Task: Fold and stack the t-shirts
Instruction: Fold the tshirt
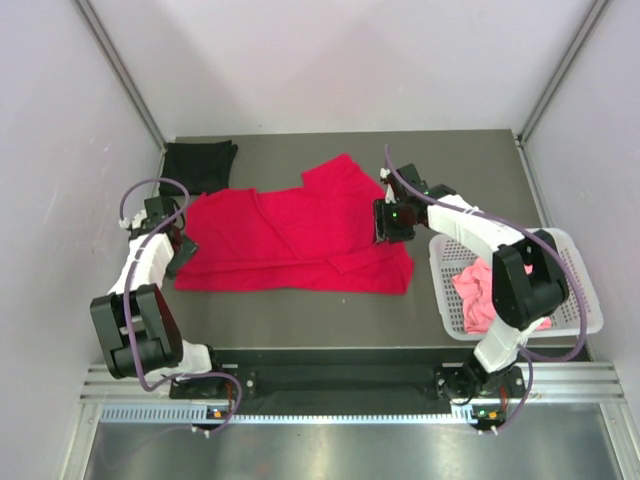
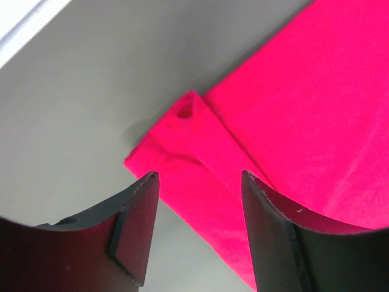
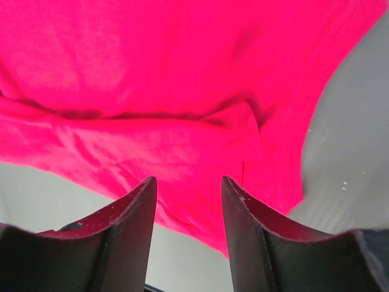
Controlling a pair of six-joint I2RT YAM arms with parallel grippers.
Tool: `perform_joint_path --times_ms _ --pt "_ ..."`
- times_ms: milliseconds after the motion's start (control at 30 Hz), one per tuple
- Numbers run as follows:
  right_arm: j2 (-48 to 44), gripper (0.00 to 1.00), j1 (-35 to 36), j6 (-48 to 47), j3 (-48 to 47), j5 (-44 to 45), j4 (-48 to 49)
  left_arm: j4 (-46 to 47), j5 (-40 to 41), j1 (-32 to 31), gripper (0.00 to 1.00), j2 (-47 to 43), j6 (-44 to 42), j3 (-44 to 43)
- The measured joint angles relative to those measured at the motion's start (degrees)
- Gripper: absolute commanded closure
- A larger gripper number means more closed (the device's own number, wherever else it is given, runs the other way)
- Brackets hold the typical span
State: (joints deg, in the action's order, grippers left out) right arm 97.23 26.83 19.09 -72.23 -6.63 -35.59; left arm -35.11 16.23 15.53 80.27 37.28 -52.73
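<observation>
A bright red t-shirt [image 1: 290,240] lies spread across the middle of the table. My left gripper [image 1: 181,251] hovers at its left edge. In the left wrist view the jaws [image 2: 197,175] stand open over a folded-over corner of the red cloth [image 2: 182,152], with nothing pinched. My right gripper [image 1: 388,236] is over the shirt's right side. Its fingers [image 3: 188,179] are open above the wrinkled red hem [image 3: 200,152]. A folded black t-shirt [image 1: 198,163] rests at the back left. A salmon pink t-shirt [image 1: 476,295] lies crumpled in the basket.
The white plastic lattice basket [image 1: 580,270] stands at the right edge of the table, beside the right arm. Grey walls and metal frame posts enclose the dark tabletop [image 1: 300,320] at the back and on both sides.
</observation>
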Motion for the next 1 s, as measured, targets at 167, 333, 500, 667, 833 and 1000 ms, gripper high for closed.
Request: perform_joint_path --times_ms 167,333,500,667,833,1000 --pt "4.6 0.53 -1.2 2.8 -0.2 -1.1 0.3 0.2 -3.0 -0.3 0.36 0.2 -0.9 0.4" --pt "7.3 0.55 -1.4 6.1 -0.3 -0.9 0.4 0.7 -4.2 -2.3 0.36 -1.6 -0.5 3.7" --pt "7.6 0.56 -1.4 7.7 -0.3 0.9 0.3 0.3 -4.7 -4.1 0.36 -0.8 -0.4 3.2" --pt "7.6 0.54 -1.7 6.4 -0.3 2.5 0.4 0.4 -4.7 -5.1 0.37 1.0 -0.4 2.4" --pt "8.6 0.53 -3.4 4.5 -1.0 2.4 0.4 0.3 -4.7 -5.2 0.37 1.9 -0.4 2.4" --pt "11.0 0.53 -4.2 2.9 -3.2 1.9 0.6 0.2 -4.4 -5.2 0.37 2.5 -0.4 1.7"
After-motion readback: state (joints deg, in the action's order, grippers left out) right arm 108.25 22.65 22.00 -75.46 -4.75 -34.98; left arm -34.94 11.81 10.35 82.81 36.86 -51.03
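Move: The red t-shirt's near folded strip is the thing reached for: its left end lies about 3 cm right, 1 cm ahead and 6 cm below the left hand, with the shirt's near left corner some 3 cm left and 1 cm back of that hand, and the black folded cloth roughly 29 cm ahead, 4 cm right. From the right hand, the strip's raised right flap is about 4 cm ahead, 2 cm right, 8 cm below; the pink shirt is some 22 cm right, 7 cm back. The red t-shirt's near strip is approached at both ends by open grippers. The right hand drops about 5 cm towards the raised right flap, then eases some 2.5 cm each forward and right, turning a little clockwise. The left slides about 4 cm right and 2 cm down over the strip's left end, also turning slightly clockwise; neither gripper closes. ##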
